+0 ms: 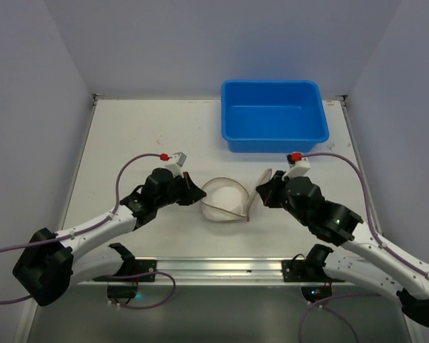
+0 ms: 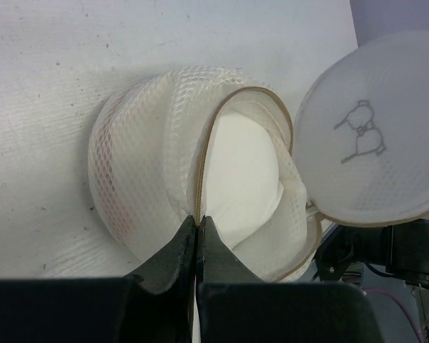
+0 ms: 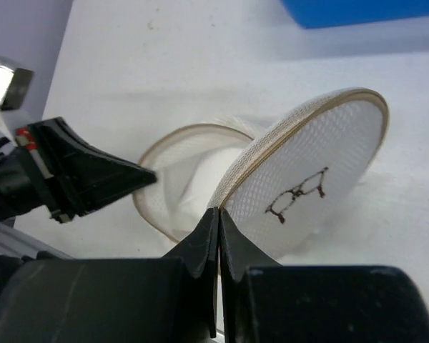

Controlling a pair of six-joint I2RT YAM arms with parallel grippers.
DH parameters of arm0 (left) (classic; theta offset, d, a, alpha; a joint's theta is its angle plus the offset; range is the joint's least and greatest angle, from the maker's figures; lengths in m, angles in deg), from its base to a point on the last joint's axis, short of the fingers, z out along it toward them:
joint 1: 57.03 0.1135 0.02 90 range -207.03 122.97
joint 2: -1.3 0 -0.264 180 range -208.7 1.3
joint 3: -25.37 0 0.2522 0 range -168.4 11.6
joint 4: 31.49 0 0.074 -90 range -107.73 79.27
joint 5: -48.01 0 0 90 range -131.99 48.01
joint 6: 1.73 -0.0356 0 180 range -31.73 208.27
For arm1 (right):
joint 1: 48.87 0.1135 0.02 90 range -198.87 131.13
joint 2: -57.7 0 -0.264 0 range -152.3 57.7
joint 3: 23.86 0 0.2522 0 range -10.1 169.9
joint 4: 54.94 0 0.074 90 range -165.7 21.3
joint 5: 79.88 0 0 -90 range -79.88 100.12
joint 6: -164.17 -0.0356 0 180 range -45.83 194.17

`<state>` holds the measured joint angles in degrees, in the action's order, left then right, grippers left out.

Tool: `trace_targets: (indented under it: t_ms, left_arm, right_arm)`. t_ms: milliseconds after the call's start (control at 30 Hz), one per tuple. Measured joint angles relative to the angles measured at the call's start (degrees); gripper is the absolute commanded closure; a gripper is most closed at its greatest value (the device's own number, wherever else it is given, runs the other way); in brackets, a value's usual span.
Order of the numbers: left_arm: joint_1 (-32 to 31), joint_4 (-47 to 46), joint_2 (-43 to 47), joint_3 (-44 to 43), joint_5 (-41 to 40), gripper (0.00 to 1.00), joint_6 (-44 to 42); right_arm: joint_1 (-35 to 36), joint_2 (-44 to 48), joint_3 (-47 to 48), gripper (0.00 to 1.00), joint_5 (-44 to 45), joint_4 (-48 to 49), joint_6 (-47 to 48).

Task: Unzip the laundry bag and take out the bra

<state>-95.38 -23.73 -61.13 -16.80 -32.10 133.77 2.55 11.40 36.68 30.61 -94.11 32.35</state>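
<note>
The laundry bag (image 1: 225,201), a white mesh drum with a tan zipper band, lies unzipped mid-table between both arms. Its round lid (image 3: 322,168), printed with a small bra outline, is folded up and away to the right. My left gripper (image 2: 199,220) is shut on the tan rim of the bag's body (image 2: 143,164). The right gripper (image 3: 219,211) is shut on the zipper edge of the lid (image 2: 375,136). Through the opening shows a smooth white padded shape, the bra (image 2: 243,175), lying inside the bag.
A big blue plastic tub (image 1: 274,114) stands at the back right of the white table (image 1: 143,136). The arms' metal base rail (image 1: 214,268) runs along the near edge. Grey walls close in the left, right and back.
</note>
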Motion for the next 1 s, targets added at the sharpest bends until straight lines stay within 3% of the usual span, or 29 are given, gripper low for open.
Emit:
trace_targets:
  t_ms: [167,200,333,433,567,733,1000]
  left_arm:
    - [0.0,0.1,-1.6,-0.8,-0.6,1.00,0.0]
    - [0.0,0.1,-1.9,-0.9,-0.7,1.00,0.0]
    - [0.0,0.1,-2.9,-1.1,-0.7,1.00,-0.2]
    - [0.0,0.5,-3.7,-1.4,-0.7,1.00,-0.7]
    - [0.0,1.0,-4.3,-1.9,-0.7,1.00,-1.3]
    - [0.0,1.0,-4.4,-2.1,-0.7,1.00,-1.6]
    - [0.0,1.4,-4.3,-2.1,-0.7,1.00,-1.6]
  right_arm:
    - [-0.2,11.2,-10.2,1.00,1.5,-9.0,-6.6]
    - [-0.2,13.1,-12.2,0.93,1.4,-11.1,-8.7]
    - [0.5,22.2,-19.3,0.39,-1.5,-18.5,-15.4]
    - [1.2,24.3,-18.7,0.23,-4.7,-23.4,-17.6]
    - [1.2,19.9,-8.2,0.21,-4.4,-28.4,-15.6]
    - [1.2,10.8,5.4,0.23,-5.0,-23.4,-8.7]
    - [1.3,-1.9,10.7,0.25,-8.8,-14.9,-2.7]
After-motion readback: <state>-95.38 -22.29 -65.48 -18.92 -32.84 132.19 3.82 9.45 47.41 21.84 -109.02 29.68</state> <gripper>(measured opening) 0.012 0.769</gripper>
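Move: The lid's place, a bare patch of table beside the bag, lies about 7 cm back, 5 cm right and some 22 cm below the right hand, whose shut fingers already hold the lid by its edge. The open laundry bag is roughly 2 cm ahead and 9 cm left of that hand, 18 cm down, with the bra inside at the same spot. From the left hand, already pinching the rim, the patch is about 21 cm right, 9 cm back and 12 cm down. The bag's upright lid is swung open away from the mouth: the right hand carries its edge down some 12 cm, back about 8 and to the right, tipping down some 20 degrees, and lets go on the way. With fingers spread wide, it then climbs roughly 14 cm, going left and forward to above the bag's right side. The left hand keeps its pinch on the rim and sinks about 1.5 cm. ##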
